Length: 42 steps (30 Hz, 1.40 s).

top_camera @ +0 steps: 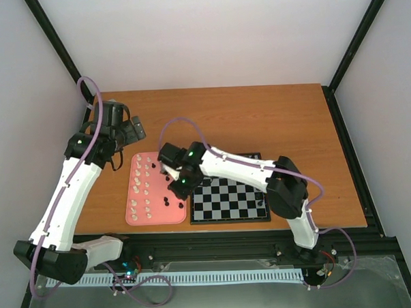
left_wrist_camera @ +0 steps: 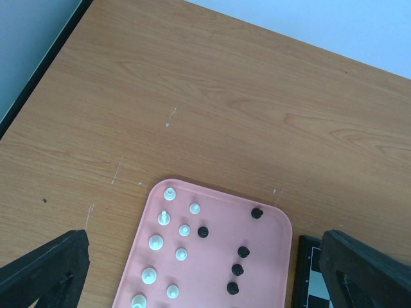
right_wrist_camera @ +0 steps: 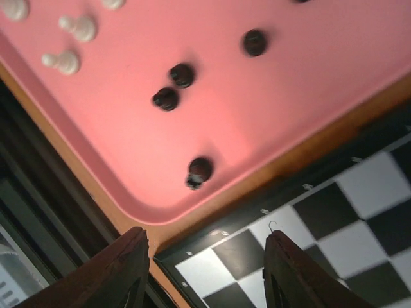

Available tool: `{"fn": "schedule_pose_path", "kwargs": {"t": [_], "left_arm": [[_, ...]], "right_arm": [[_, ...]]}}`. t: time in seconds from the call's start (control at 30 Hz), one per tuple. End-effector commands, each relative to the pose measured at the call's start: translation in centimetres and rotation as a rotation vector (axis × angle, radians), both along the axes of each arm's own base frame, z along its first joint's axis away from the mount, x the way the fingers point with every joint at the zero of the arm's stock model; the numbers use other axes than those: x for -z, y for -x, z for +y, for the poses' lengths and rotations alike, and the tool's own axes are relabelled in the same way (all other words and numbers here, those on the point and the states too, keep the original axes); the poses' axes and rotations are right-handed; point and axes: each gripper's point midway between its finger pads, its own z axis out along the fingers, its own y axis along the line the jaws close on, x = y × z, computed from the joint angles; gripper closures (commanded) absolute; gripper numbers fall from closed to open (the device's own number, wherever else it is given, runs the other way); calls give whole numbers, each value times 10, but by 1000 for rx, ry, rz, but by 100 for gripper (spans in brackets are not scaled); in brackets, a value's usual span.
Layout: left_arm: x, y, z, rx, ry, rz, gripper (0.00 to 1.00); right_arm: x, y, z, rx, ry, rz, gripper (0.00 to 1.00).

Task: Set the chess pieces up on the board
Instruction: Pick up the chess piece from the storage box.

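A pink tray (top_camera: pixel 160 214) left of the board (top_camera: pixel 231 200) holds the chess pieces: white pieces (top_camera: pixel 142 185) on its left half, black pieces (top_camera: pixel 168 200) towards its right. My right gripper (top_camera: pixel 177 186) hovers over the gap between tray and board. In the right wrist view it (right_wrist_camera: pixel 205 236) stands open and empty above the board's corner (right_wrist_camera: pixel 257 251), and a black piece (right_wrist_camera: pixel 200 172) stands just beyond it on the tray (right_wrist_camera: pixel 276 96). My left gripper (top_camera: pixel 132 127), wide open and empty (left_wrist_camera: pixel 205 258), hangs over the table beyond the tray's far end.
The left wrist view shows white pieces (left_wrist_camera: pixel 184 230) and black pieces (left_wrist_camera: pixel 243 251) on the tray (left_wrist_camera: pixel 212 273), with the board's edge (left_wrist_camera: pixel 308 273) at its right. Brown table (top_camera: pixel 258 117) stretches behind tray and board. Black frame posts (top_camera: pixel 354 38) rise at the back corners.
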Motion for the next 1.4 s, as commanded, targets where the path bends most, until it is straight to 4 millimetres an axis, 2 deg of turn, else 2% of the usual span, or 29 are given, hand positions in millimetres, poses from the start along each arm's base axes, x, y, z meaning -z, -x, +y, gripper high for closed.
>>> {"fn": "schedule_pose_path", "kwargs": {"t": [0.0, 0.23, 0.6, 0.9, 1.37], "left_arm": [[-7, 11, 5, 2, -8, -5, 0], [-3, 15, 4, 6, -2, 4, 0], [2, 17, 4, 9, -1, 9, 0], [4, 16, 4, 9, -4, 11, 0], [9, 14, 3, 10, -3, 22, 0]], "right_arm": [[15, 27, 19, -119, 2, 53, 43], [33, 34, 30, -171, 12, 95, 44], [66, 22, 26, -131, 110, 75, 47], [72, 18, 27, -130, 126, 65, 51], [81, 14, 25, -116, 121, 108, 67]]}}
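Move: The chess piece I want is the black rook in the near right corner of the pink storage box: about 3 cm to my right hand's left, 2 cm back and 10 cm below. Two black pawns stand about 5 cm left of the rook, one roughly 1 cm and the other 3 cm farther out. Another black piece lies some 4 cm left and 7 cm ahead of the rook. From my left hand, the rook is about 14 cm back, 13 cm right and 28 cm below. I bring my right hand about 8 cm down to the black rook, first slanting back and left by 2–3 cm, then sinking almost straight, easing slightly forward. The wrist turns roughly 10 degrees, partly counter-clockwise, as the fingers come closer to vertical. Late on I narrow the half-open fingers to about a third open, the rook's head lined up between the tips; I see no grip on the rook yet. ##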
